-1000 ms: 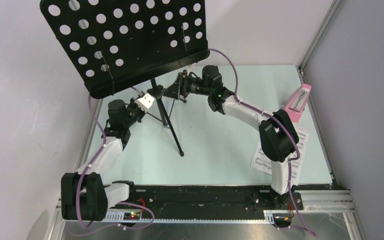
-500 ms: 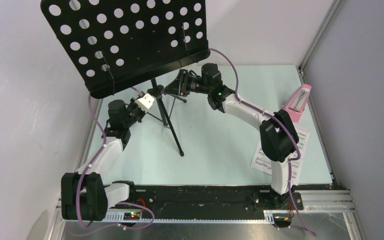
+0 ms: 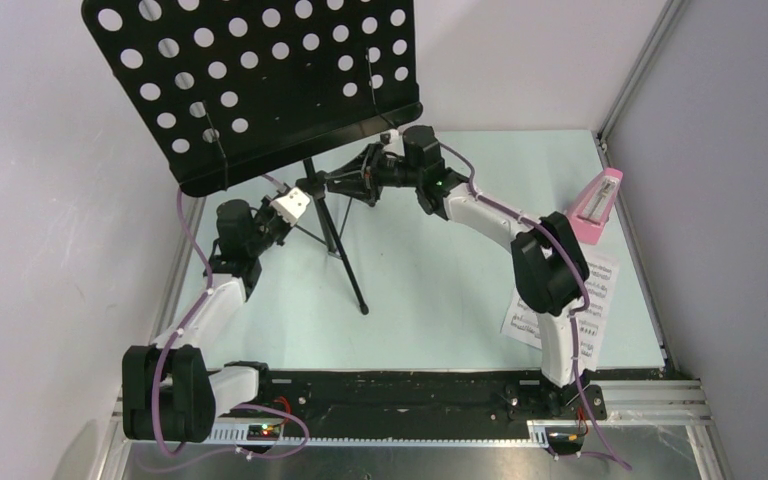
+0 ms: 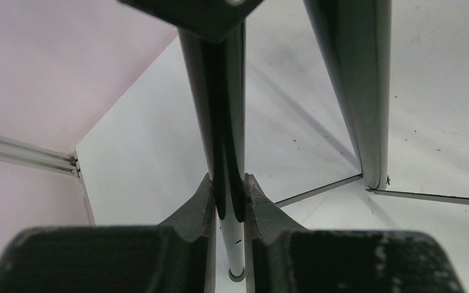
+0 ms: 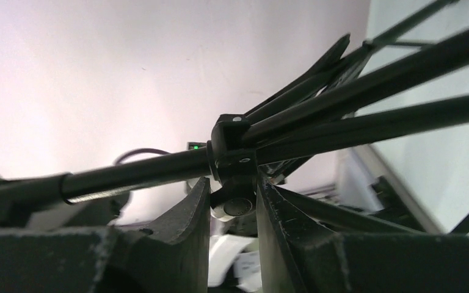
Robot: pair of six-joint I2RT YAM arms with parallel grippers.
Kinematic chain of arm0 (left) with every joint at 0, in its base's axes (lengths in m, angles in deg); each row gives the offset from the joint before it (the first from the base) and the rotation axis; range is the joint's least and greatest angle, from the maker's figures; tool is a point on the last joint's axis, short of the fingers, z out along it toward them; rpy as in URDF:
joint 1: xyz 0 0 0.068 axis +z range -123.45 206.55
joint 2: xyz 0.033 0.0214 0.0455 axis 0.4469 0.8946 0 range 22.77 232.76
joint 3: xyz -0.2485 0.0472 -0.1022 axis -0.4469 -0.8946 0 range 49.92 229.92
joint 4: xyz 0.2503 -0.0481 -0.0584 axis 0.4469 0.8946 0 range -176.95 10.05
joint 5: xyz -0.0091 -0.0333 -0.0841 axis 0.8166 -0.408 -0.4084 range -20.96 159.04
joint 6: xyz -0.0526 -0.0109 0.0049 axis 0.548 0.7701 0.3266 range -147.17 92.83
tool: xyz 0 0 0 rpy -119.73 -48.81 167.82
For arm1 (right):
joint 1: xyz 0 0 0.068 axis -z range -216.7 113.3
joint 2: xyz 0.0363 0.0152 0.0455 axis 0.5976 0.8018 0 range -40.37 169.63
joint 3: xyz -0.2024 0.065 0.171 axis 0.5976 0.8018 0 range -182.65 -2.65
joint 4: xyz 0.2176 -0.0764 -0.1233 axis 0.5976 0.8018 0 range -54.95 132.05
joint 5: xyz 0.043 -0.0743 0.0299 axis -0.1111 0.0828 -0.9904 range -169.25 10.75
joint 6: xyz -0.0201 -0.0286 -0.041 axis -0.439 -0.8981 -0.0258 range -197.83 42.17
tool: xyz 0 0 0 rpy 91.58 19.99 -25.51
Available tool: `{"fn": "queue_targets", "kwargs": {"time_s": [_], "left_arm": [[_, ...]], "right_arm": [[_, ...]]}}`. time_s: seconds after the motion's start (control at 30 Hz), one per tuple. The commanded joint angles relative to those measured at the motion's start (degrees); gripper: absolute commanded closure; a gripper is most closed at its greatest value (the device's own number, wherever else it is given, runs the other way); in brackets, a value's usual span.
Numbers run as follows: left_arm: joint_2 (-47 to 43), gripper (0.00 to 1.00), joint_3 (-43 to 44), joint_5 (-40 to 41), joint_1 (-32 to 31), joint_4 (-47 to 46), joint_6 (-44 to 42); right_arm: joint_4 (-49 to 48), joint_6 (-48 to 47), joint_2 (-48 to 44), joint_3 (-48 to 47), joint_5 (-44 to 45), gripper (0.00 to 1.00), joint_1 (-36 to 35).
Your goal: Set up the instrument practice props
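Note:
The black music stand, its hole-punched desk tilted overhead, rests on tripod legs at the back left of the table. My left gripper is shut on a flat black strut of the tripod. My right gripper has closed from the right on the round knob of the tripod's collar. The pink metronome stands at the right edge. Sheet-music pages lie flat beside it, partly hidden under my right arm's elbow.
Aluminium frame rails and plain walls close in the table at right, left and back. Another tripod leg slants down to the right of the gripped strut. The arms' base rail runs along the near edge.
My right gripper has narrowed its jaws onto the collar knob and turned in place, with its elbow swinging a little. The left arm and the stand have not moved.

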Motion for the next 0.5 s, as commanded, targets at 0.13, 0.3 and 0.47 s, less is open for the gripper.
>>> {"fn": "queue_targets", "kwargs": {"time_s": [0.13,0.3,0.47], "left_arm": [[0.7,1.0,-1.9,-1.2,-0.6,2.8,-3.5],[0.6,1.0,-1.9,-1.3,-0.7,2.8,-3.5],[0.6,1.0,-1.9,-1.3,-0.7,2.7,-3.4]], "right_arm": [[0.0,15.1,-1.6,-0.2,-2.6,0.51,-1.7],[-1.0,0.5,-6.0,7.8,2.7,0.31,1.3],[3.9,-18.7,-6.7,7.7,4.3,0.27,2.9]]}}
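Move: My right fingers, pointing left, are already shut on the music stand's knob, right at my hand point. The collar on the pole is about 3 cm farther left, level fore and aft and in height. The foot of the near leg stands on the table some 18 cm back, 7 cm to the right and 28 cm below. From my left hand, the knob is about 9 cm to the right, hardly ahead or back, and roughly 11 cm higher. I give the knob a last twist of some 10 to 15 degrees with my right wrist, clockwise looking along my fingers. Then I spread the fingers wide to let go, sink and draw off to the right, about 2 cm each way, while the wrist rolls back roughly as far. My left hand stays put, keeping its grip on the stand's leg. ##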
